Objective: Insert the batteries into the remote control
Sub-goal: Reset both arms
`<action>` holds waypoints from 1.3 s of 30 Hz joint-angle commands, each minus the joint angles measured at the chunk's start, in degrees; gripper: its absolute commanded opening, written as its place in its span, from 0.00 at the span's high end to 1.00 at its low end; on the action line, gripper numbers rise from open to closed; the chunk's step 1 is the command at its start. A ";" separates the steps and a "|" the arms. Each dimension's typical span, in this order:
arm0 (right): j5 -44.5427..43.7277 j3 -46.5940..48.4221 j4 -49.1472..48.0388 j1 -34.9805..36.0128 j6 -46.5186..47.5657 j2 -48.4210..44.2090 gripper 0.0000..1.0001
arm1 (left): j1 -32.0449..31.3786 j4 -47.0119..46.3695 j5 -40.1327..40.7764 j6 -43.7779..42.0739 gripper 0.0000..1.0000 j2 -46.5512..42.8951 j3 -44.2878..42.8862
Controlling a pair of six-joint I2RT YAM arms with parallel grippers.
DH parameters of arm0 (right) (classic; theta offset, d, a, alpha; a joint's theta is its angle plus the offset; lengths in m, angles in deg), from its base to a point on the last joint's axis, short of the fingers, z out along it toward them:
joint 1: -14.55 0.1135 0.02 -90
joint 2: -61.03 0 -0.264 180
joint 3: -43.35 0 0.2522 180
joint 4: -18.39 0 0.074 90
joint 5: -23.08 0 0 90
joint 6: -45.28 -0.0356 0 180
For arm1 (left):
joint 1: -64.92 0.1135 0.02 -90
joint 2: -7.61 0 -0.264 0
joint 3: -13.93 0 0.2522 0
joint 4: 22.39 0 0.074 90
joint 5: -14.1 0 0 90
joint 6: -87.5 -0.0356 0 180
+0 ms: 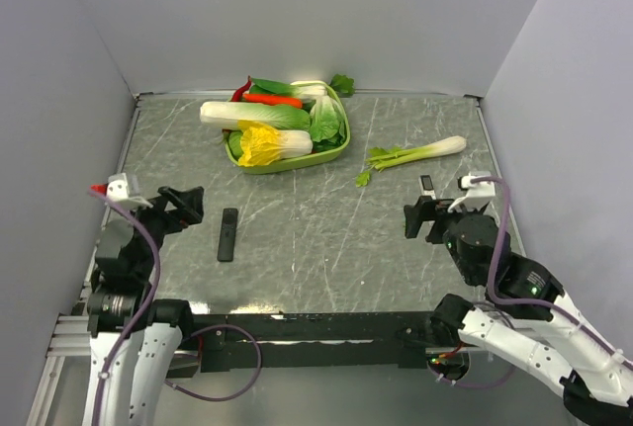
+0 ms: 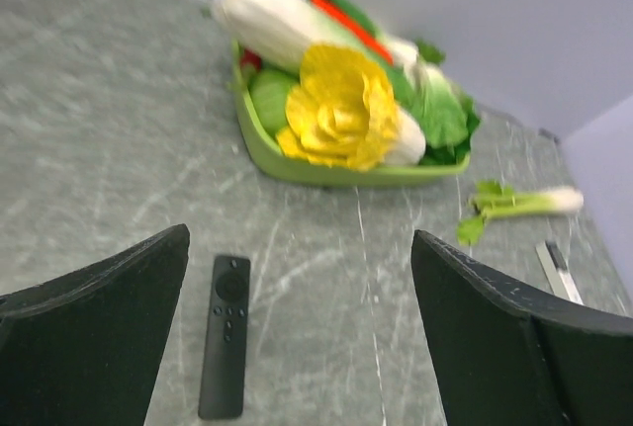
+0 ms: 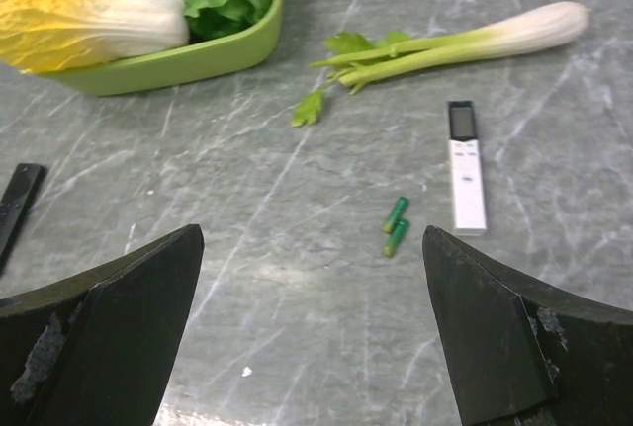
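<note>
The black remote control lies face up on the marble table, buttons showing, just right of my left gripper. In the left wrist view the remote control sits close to the left finger of the open, empty gripper. Two green batteries lie side by side on the table ahead of my right gripper, nearer its right finger. That gripper is open and empty. The remote's end shows at the left edge of the right wrist view. The batteries do not show in the top view.
A green tray of vegetables stands at the back centre. A celery stalk lies to its right. A slim white device with a dark top end lies just right of the batteries. Grey walls close in three sides of the table.
</note>
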 commanded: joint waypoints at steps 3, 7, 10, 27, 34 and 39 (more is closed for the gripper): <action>1.03 -1.76 -8.08 -0.19 1.22 -1.31 0.00 | -1.65 -1.89 9.04 -0.37 0.03 -4.12 -0.52; -3.26 -4.67 -13.71 -0.11 4.65 -5.87 0.00 | -2.26 -1.18 13.52 0.77 0.03 -5.53 -1.39; -7.31 -5.72 -14.16 -0.11 5.70 -7.37 0.01 | -2.70 -0.65 15.90 1.04 0.03 -5.88 -2.53; -15.40 -8.80 -20.66 -0.19 12.03 -9.49 0.00 | -4.29 1.37 21.26 1.12 0.03 -6.06 -3.59; -16.55 -9.68 -19.96 -0.11 11.51 -11.15 0.00 | -4.29 2.07 23.29 1.56 0.03 -6.23 -3.51; -16.90 -9.59 -19.17 -0.19 11.68 -12.21 0.00 | -4.29 1.89 23.20 1.48 0.03 -6.59 -3.16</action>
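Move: The remote lies on the table about 7 cm ahead of the left hand, some 5 cm to its right and 26 cm below; the vegetable basket stands roughly 35 cm ahead and 22 cm right of that hand. From the right hand the remote is about 50 cm left and 8 cm ahead. The two green batteries lie 12 cm ahead and 4 cm right of it, the white meter 18 cm ahead and 11 cm right, all some 26 cm below. Sideways and outward, both empty hands ease apart, fingers staying wide open. The left goes about 5 cm left, away from the remote, rising and backing slightly while turning counter-clockwise almost 20 degrees. The right edges left barely a centimetre, then swings back right to end about 5 cm right and 3 cm higher, tipping up some 15 degrees and turning clockwise about as much. ##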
